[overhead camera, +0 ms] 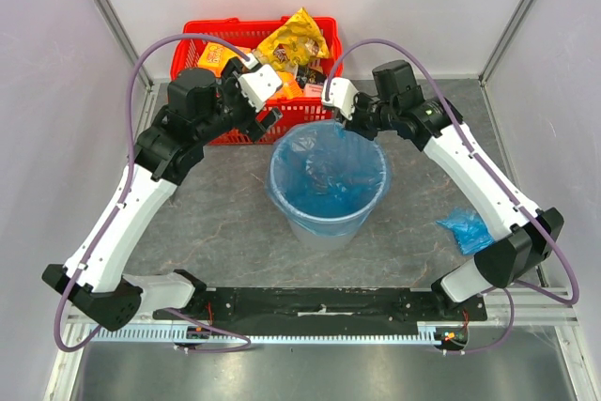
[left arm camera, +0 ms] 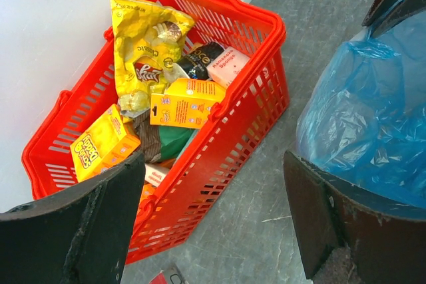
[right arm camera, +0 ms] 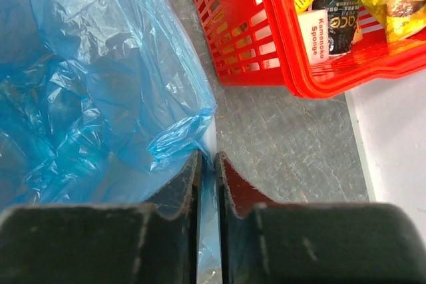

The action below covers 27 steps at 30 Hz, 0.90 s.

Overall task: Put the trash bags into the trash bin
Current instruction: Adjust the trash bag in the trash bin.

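The light-grey trash bin (overhead camera: 326, 228) stands mid-table, lined with a bright-blue trash bag (overhead camera: 329, 176) whose film folds over the rim. My right gripper (overhead camera: 347, 127) is at the bin's far-right rim. In the right wrist view it (right arm camera: 208, 164) is shut on the bag's edge (right arm camera: 176, 141), with the pale rim (right arm camera: 212, 143) between the jaws. My left gripper (overhead camera: 267, 119) hangs open by the bin's far-left side. In the left wrist view it (left arm camera: 213, 231) holds nothing, with the bag (left arm camera: 373, 111) to its right. A second trash bag (overhead camera: 465, 229) lies bundled on the table at right.
A red mesh basket (overhead camera: 192, 44) with a yellow snack packet (overhead camera: 296, 37) and boxes stands at the back, close behind the bin. In the left wrist view the basket (left arm camera: 226, 131) is well below and beyond the left finger (left arm camera: 100, 224). Grey walls enclose the table.
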### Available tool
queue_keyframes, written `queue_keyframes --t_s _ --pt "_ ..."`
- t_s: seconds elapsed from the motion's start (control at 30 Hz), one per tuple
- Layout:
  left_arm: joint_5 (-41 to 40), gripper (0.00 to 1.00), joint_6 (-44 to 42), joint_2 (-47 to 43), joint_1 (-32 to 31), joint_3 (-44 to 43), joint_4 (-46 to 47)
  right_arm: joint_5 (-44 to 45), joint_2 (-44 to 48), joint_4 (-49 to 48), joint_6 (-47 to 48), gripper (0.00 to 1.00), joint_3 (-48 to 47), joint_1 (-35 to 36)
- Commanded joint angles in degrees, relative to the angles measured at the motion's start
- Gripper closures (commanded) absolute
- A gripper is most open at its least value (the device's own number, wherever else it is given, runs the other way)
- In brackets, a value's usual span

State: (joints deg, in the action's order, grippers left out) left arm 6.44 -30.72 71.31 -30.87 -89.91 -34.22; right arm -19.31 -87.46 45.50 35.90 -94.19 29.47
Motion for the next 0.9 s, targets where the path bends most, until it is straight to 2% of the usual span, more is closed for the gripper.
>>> queue_keyframes --t_s 0.0,0.03,0.4,0.53,0.87 --pt "1.5 0.1 2.0 -0.3 0.4 0.1 0.8 0.5 -0.1 0.0 0.0 0.93 -2.8 0.5" --pt "1.6 0.1 2.0 -0.2 0.4 0.2 0.8 0.5 -0.1 -0.1 0.0 1.0 -2.8 0.5" --pt "4.8 0.1 2.2 0.8 0.4 2.8 1.3 2.3 -0.4 -2.1 -2.5 1.0 -3.2 0.5" --pt "7.4 0.1 2.2 0.5 0.4 4.6 2.0 2.9 -0.5 -3.5 -4.2 0.97 -3.3 0.4" --pt "16.8 0.1 2.5 0.4 0.4 7.6 2.4 0.7 -1.6 -4.5 -7.3 1.0 -5.5 -0.9"
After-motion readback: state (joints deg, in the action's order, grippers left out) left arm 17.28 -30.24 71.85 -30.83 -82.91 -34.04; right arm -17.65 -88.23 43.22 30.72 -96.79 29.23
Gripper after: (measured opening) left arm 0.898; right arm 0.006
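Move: The trash bag's far-left edge, over the bin rim, lies about 4 cm right of the open left gripper, 2 cm back and some 11 cm below. The trash bin's middle is 12 cm to that gripper's right and 9 cm back; the red basket is centred 14 cm ahead and 2 cm left. The right gripper has the bag's far edge right between its nearly shut fingertips, the bin's middle 10 cm back and 4 cm left of them. Shut the right fingers fully to pinch the bag's far edge, then ease it up about 2 cm and slightly forward. Meanwhile bring the left gripper, fingers kept wide open, down some 5.5 cm and about 3 cm right towards the bag's far-left edge, dipping the fingers and turning the wrist clockwise about 10 degrees. ##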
